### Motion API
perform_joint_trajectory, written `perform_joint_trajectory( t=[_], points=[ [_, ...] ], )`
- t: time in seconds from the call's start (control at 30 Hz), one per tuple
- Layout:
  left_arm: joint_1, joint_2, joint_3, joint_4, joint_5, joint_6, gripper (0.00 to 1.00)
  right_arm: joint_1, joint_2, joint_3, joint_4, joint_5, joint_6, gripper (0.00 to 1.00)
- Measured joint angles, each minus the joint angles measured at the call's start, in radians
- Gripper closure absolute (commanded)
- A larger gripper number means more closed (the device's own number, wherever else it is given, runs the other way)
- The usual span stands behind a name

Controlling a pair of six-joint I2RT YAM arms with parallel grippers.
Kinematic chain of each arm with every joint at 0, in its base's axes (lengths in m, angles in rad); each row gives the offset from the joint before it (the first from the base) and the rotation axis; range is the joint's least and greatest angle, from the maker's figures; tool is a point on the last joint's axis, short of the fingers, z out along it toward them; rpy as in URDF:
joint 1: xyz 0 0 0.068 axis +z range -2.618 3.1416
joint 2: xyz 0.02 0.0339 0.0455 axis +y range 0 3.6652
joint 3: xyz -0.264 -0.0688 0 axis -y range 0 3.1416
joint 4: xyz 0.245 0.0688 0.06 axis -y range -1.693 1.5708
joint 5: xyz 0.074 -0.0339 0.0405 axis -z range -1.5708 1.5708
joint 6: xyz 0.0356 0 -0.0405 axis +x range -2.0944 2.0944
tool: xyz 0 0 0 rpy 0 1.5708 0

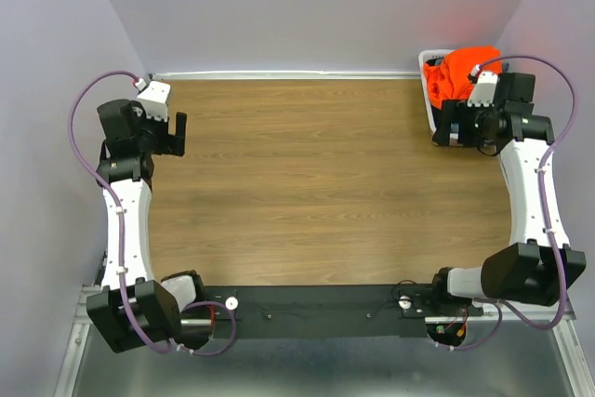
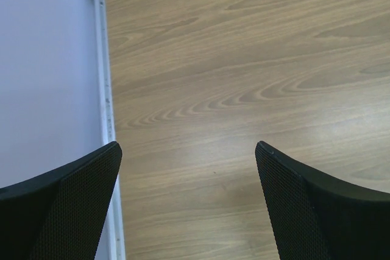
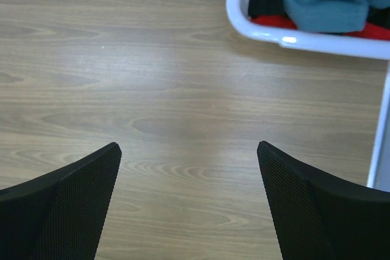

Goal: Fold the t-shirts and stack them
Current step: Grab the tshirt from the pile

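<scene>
An orange-red t-shirt [image 1: 462, 70] lies crumpled in the white basket [image 1: 426, 66] at the table's back right corner. In the right wrist view the basket [image 3: 286, 38] also holds a slate blue-grey t-shirt [image 3: 323, 1] on top of a strip of the red one [image 3: 274, 22]. My right gripper [image 1: 447, 132] [image 3: 189, 145] is open and empty over bare wood, just in front of the basket. My left gripper [image 1: 170, 135] [image 2: 187, 146] is open and empty at the table's far left edge.
The wooden table [image 1: 316, 183] has a white rail along its left edge [image 2: 103, 89] and walls close behind and on both sides. A white rail also shows right of the basket [image 3: 379, 144]. The arm bases sit at the near edge.
</scene>
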Motion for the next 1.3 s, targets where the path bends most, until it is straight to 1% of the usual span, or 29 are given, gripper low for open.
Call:
perform_joint_trajectory(
  t=[0.1, 0.23, 0.37, 0.5, 0.77, 0.97, 1.1, 1.3],
  points=[
    [0.0, 0.012, 0.045, 0.001, -0.047, -0.002, 0.02, 0.0, 0.026, 0.053, -0.004, 0.033, 0.001, 0.0],
    [0.0, 0.03, 0.117, 0.014, -0.101, -0.008, 0.02, 0.0, 0.102, 0.182, -0.011, 0.08, 0.009, 0.0],
    [0.0, 0.037, 0.145, 0.028, -0.13, -0.016, 0.02, 0.0, 0.199, 0.317, -0.018, 0.117, 0.007, 0.0],
    [0.0, 0.054, 0.153, 0.026, -0.129, -0.016, 0.02, -0.018, 0.319, 0.435, -0.025, 0.122, 0.001, 0.0],
    [0.0, 0.056, 0.163, 0.019, -0.074, -0.016, 0.02, -0.139, 0.596, 0.743, -0.028, 0.075, 0.002, 0.0],
    [0.0, 0.056, 0.153, 0.022, -0.054, -0.017, 0.01, -0.154, 0.774, 0.908, -0.023, 0.025, 0.005, 0.0],
    [0.0, 0.057, 0.114, 0.028, -0.054, -0.016, 0.01, -0.154, 0.884, 0.985, -0.013, 0.001, 0.018, 0.0],
    [0.0, 0.068, 0.097, 0.029, -0.054, -0.017, 0.02, -0.154, 0.971, 0.991, -0.002, -0.021, 0.031, 0.0]
  ],
)
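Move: The red t-shirt on top of the pile lies about 24 cm ahead of the right hand, 11 cm to its right and roughly 11 cm below. The white basket holding it is centred about 22 cm ahead, 12 cm right and 17 cm down, and a blue-grey shirt lies some 12 cm nearer the robot than the red one, 2 cm farther right and 4 cm lower. From the left hand the red shirt is far off, roughly 78 cm right and 24 cm ahead. Out over the basket to the red t-shirt goes the right hand: it reaches forward some 22 cm, rising about 5 cm at first and swinging 12 cm right, then sinks about 10 cm towards the cloth, turning slightly clockwise, fingers wide open. Whether the tips touch the shirt can't be seen. The empty left hand lifts some 5 cm with a slight forward shift, then settles halfway back down. ##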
